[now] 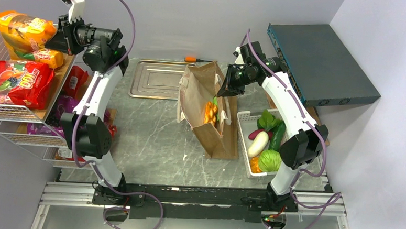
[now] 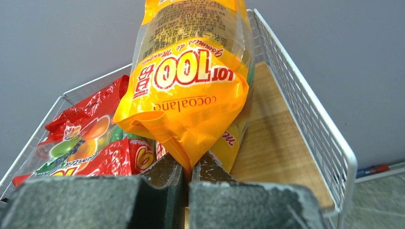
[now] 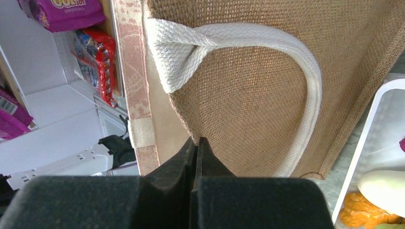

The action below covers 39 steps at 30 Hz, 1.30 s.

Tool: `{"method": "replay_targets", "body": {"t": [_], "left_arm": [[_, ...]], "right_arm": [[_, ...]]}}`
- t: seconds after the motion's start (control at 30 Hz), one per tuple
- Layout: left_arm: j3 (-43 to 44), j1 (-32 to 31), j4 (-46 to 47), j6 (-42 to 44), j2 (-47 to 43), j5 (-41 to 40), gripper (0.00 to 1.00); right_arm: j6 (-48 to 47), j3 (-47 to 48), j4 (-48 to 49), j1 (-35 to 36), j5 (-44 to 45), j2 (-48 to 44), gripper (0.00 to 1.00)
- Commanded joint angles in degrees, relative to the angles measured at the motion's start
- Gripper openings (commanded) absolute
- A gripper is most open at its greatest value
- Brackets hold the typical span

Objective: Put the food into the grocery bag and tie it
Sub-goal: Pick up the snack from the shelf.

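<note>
An orange snack packet (image 2: 191, 81) stands in the top shelf of a wire rack (image 2: 305, 109) at the far left, and my left gripper (image 2: 188, 167) is shut on its lower corner. From above, that orange snack packet (image 1: 24, 29) sits just left of the left gripper (image 1: 50, 41). A red snack packet (image 2: 86, 138) lies beside it. The brown grocery bag (image 1: 204, 101) stands open mid-table with an orange braided piece (image 1: 210, 113) inside. My right gripper (image 3: 197, 143) is shut on the bag's woven rim (image 3: 248, 95), below a white loop handle (image 3: 308, 95).
A white plastic basket (image 1: 243, 143) right of the bag holds a pale vegetable (image 1: 258, 143) and green ones (image 1: 270, 161). A metal tray (image 1: 155, 79) lies left of the bag. A dark flat box (image 1: 319, 63) sits at the back right. Purple packets (image 1: 67, 107) fill the rack's lower shelf.
</note>
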Motion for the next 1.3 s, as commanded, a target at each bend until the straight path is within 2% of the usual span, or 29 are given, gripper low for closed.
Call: {"method": "replay_targets", "body": {"t": [0.0,0.37,0.77,1.27], "left_arm": [[-1.5,-3.5,9.0,1.7,-4.3,-6.1,0.00],[-5.6,-15.0,8.3,4.4,-9.8,-6.0,0.00],[0.6,-29.8,8.7,13.9,-10.1,-5.9,0.00],[-6.9,-39.6,9.0,18.0,-15.0,-5.9,0.00]], "right_arm": [[0.1,1.4,0.9,0.3,0.9,-2.3,0.00],[-0.3,0.6,1.5,0.3,3.7,-4.0,0.00],[0.7,-2.3,1.9,0.3,5.9,-7.9,0.00],[3.6,-13.3,7.8,0.3,7.1,-14.1,0.00]]}}
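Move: My left hand already pinches the orange snack by one end, over the upper shelf. The paper bag's mouth lies about 47 cm to its right, roughly level with it fore and aft and 23 cm below. The red snack sits 13 cm left, 11 cm back and 8 cm below; the steel tray is 30 cm right, 25 cm ahead and 48 cm below. From my right hand, the bag mouth's middle is 5 cm left at nearly the same height and forward distance; the vegetable basket is 21 cm right, 4 cm back and 22 cm below. Keeping the orange snack pinched, I sweep my left hand some 17 cm to the right, off the shelf and towards the paper bag, rising only slightly while the wrist swings clockwise about 35 degrees. My right hand keeps its pinch on the bag's rim and, a little later, draws it about 3 cm right and 2 cm back. ##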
